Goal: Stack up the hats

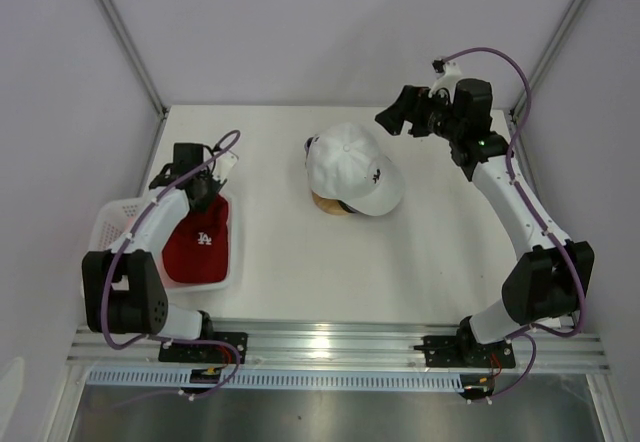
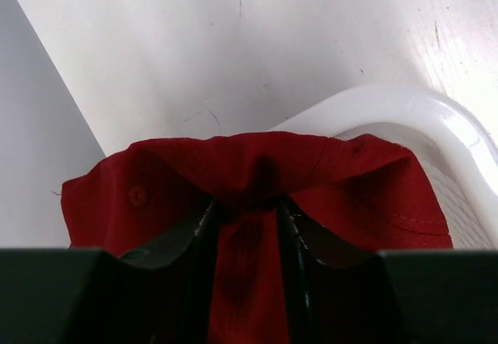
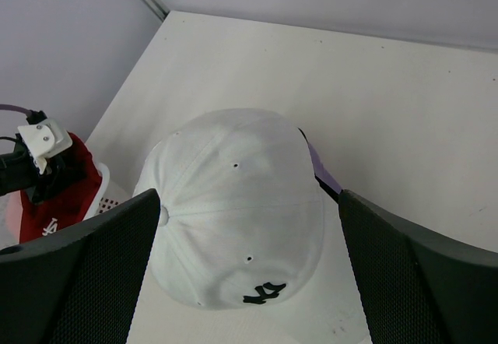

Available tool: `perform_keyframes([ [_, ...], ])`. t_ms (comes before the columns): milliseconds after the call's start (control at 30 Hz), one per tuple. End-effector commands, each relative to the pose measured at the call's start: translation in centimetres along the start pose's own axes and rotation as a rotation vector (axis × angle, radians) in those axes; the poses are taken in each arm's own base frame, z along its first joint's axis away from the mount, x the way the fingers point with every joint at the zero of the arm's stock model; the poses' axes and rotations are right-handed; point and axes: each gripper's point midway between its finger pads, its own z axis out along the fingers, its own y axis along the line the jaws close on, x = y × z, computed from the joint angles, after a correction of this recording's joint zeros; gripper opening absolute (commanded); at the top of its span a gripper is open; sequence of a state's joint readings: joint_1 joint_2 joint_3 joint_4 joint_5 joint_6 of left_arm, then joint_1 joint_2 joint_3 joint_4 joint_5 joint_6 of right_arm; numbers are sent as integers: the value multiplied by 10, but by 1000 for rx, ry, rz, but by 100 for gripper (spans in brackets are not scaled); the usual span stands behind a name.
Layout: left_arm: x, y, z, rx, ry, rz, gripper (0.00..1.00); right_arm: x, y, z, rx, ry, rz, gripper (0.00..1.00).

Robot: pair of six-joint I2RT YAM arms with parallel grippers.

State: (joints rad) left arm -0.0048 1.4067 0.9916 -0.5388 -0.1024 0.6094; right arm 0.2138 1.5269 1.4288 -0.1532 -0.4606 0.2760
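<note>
A red hat [image 1: 200, 247] with a white logo lies in the white basket [image 1: 110, 224] at the left. My left gripper [image 1: 205, 196] reaches down into its far edge. In the left wrist view the gripper [image 2: 247, 204] is shut on a fold of the red hat [image 2: 257, 161]. A white hat [image 1: 352, 167] with a black logo sits on a wooden stand [image 1: 328, 205] mid-table. A strip of lavender hat [image 3: 320, 169] shows under the white hat [image 3: 233, 204]. My right gripper [image 1: 395, 120] hovers open, up and to the right of it, its jaws [image 3: 247, 196] wide with nothing between them.
The basket's rim [image 2: 420, 118] curves around the red hat, close to the left wall. Bare tabletop [image 1: 450, 242] lies between the stand and the right arm. The booth's walls close in the back and sides.
</note>
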Motion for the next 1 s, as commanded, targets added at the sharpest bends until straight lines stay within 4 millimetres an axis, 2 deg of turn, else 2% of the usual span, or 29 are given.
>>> perform_keyframes([
  [0, 10, 1, 3, 22, 45, -52, 36, -22, 8, -10, -14, -59, -31, 99],
  [100, 8, 1, 2, 28, 46, -64, 33, -23, 7, -13, -8, -65, -30, 99],
  [167, 8, 0, 2, 35, 53, -71, 26, -23, 6, -13, -6, -67, -27, 99],
  [200, 10, -2, 2, 47, 71, -81, 22, -23, 6, -14, -4, -71, -27, 100],
  [233, 9, -2, 1, 52, 75, -87, 7, -24, 5, -14, -3, -74, -26, 99],
  [267, 11, -2, 1, 54, 83, -92, 1, -24, 5, -14, -3, -73, -26, 99],
  [367, 10, -5, -2, 68, 87, -114, 1, -23, 6, -14, -11, -73, -19, 100],
  [467, -4, 2, -18, 40, 39, -156, 1, -24, 6, -14, -16, -76, -17, 100],
  [500, -17, 12, -29, 11, 0, -182, 1, -25, 8, -14, -25, -79, -12, 99],
  [567, -27, 20, -53, -32, -50, -246, 1, -24, 14, -14, -61, -72, -3, 99],
  [600, -41, 30, -69, -50, -101, -264, 1, -26, 18, -13, -86, -78, 4, 99],
  [633, -43, 32, -87, -61, -130, -279, 1, -24, 26, -14, -130, -67, 4, 99],
  [667, -54, 27, -98, -58, -167, -300, 1, -24, 31, -15, -155, -66, 10, 99],
  [700, -68, 34, -117, -72, -227, -328, 1, -26, 36, -15, -181, -73, 13, 99],
  [767, -95, 27, -154, -36, -360, -403, 1, -32, 48, -17, -233, -94, -3, 99],
  [800, -103, 20, -163, -2, -401, -410, 1, -32, 53, -18, -245, -95, -4, 99],
  [833, -120, 1, -184, 83, -492, -386, 1, -34, 57, -19, -251, -100, -9, 99],
  [900, -145, -2, -211, 85, -613, -438, 1, -42, 63, -21, -260, -118, -15, 99],
  [933, -159, -14, -227, 123, -669, -485, 1, -43, 71, -23, -281, -118, -10, 99],
  [967, -178, -9, -253, 134, -778, -515, 1, -46, 76, -25, -300, -130, -13, 99],
])
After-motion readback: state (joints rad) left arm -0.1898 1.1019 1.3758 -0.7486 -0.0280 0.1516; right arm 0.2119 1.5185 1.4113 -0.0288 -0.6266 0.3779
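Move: The red hat is bunched between the left fingers, its middle about 6 cm back and 3 cm below. The pink hat lies in the basket, some 12 cm back, 5 cm left and 5 cm below. The white hat tops the stack roughly 32 cm right, 7 cm ahead and 8 cm higher. From the right hand, the red hat is about 39 cm left, 17 cm back and 24 cm below. Left fingers shut on the red hat and raise it some 20 cm, veering right; right hand eases up-left. ##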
